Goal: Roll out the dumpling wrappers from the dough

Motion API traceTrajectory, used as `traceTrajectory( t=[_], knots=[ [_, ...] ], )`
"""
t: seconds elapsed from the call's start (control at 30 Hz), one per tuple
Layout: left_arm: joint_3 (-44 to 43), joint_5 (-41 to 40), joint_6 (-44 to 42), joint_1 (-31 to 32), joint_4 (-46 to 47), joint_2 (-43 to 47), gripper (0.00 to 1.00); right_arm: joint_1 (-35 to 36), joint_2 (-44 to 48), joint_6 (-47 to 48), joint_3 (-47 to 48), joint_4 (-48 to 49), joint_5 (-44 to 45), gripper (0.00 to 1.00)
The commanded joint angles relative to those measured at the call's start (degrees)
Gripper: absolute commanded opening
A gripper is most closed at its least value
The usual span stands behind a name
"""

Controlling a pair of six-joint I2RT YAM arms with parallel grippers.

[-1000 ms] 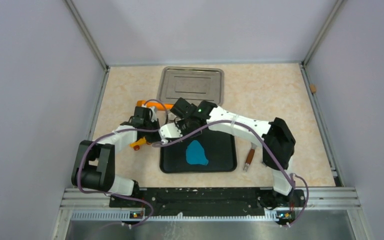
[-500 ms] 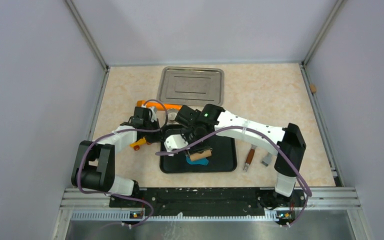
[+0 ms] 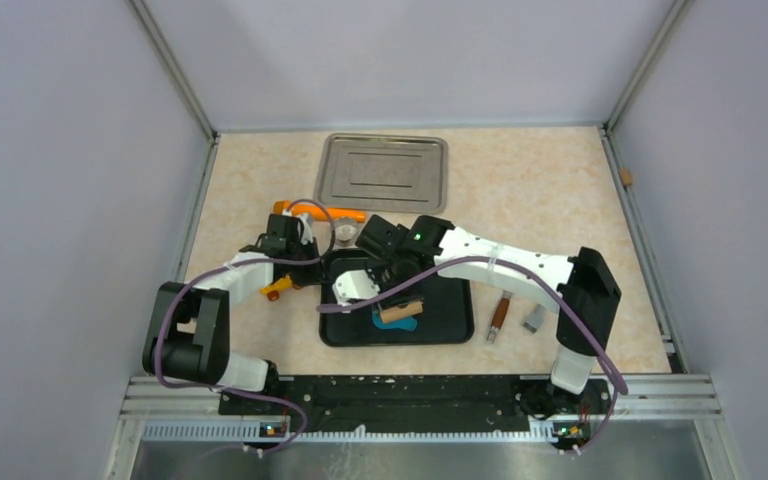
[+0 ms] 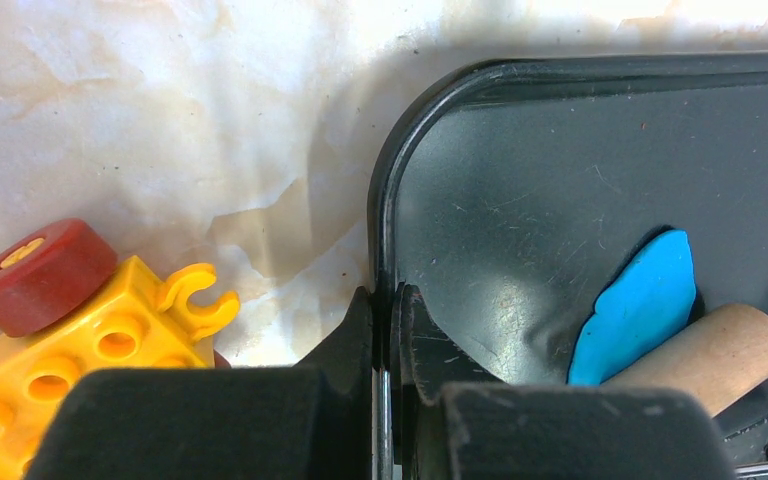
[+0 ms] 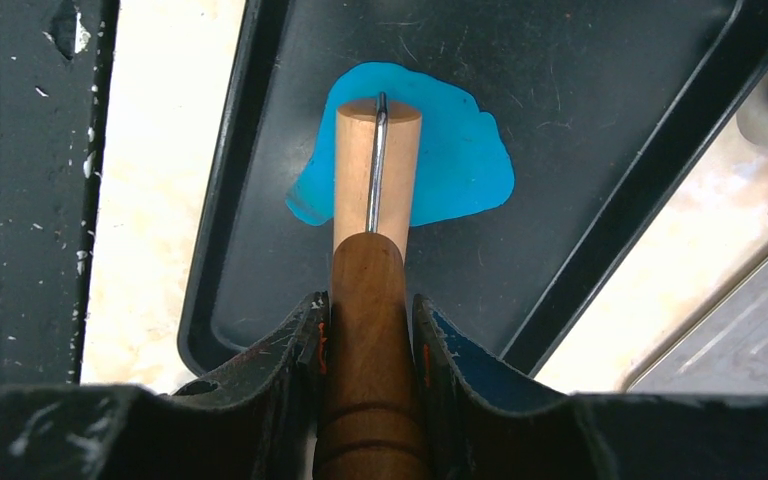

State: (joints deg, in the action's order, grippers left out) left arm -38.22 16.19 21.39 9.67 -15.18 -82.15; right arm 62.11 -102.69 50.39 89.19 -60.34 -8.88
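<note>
The dough (image 5: pixel 460 150) is a flat, irregular blue sheet on the floor of the black tray (image 5: pixel 600 150). My right gripper (image 5: pixel 368 315) is shut on the dark wooden handle of a rolling pin. Its pale roller (image 5: pixel 375 170) lies across the dough's middle. From above, the roller (image 3: pixel 401 311) covers part of the dough (image 3: pixel 403 324), with the right gripper (image 3: pixel 378 300) just left of it. My left gripper (image 4: pixel 385 310) is shut on the tray's left rim (image 4: pixel 385 200). No dumpling wrappers are in view.
A metal tray (image 3: pixel 385 170) sits at the back. An orange cylinder (image 3: pixel 320 211) and a round metal cutter (image 3: pixel 345 233) lie behind the black tray (image 3: pixel 450 335). A brown-handled tool (image 3: pixel 498 318) and a small grey piece (image 3: pixel 533 321) lie to its right. A yellow toy brick (image 4: pixel 70 350) lies to its left.
The right arm has swung from the tray's far-left corner toward the near side, and the roller now lies on dough that was uncovered a second ago. The left arm has not moved.
</note>
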Motion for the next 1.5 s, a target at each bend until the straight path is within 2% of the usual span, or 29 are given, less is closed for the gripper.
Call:
traceTrajectory(
  t=[0.0,1.03,1.47],
  knots=[
    [2.08,0.71,0.31,-0.7,-0.67,2.03,0.0,-1.65,-6.89,2.21,-6.66,12.96,8.46,0.0],
    [2.06,5.88,-0.38,-0.71,0.5,-2.95,0.0,-8.56,-14.9,2.22,-2.13,18.97,14.39,0.0],
    [0.75,6.82,-1.42,1.41,0.04,-5.61,0.0,-11.13,-18.39,3.57,1.24,19.29,16.18,0.0]
  ],
)
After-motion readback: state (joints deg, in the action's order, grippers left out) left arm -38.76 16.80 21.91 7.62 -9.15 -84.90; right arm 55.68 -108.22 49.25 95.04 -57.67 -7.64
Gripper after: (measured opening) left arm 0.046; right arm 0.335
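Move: The right hand already holds the roller by its handle. The roller sits on the blue dough about 9 cm below that hand and 2 cm to its left; the dough's middle is some 11 cm down, 3 cm left and 1 cm farther out. The metal ring stands roughly 18 cm ahead and 12 cm left. For the left hand, which pinches the tray's left rim, the dough lies about 14 cm right, 8 cm back and 2 cm lower. Forward, away from the base and nearly level, the right hand pushes the roller about 6 cm while keeping it pressed on the dough and its grip on the handle, turning some 10 degrees clockwise. The left hand keeps its pinch on the tray's left rim, edging slightly left first and then travelling about 2.5 cm forward with the tray. ##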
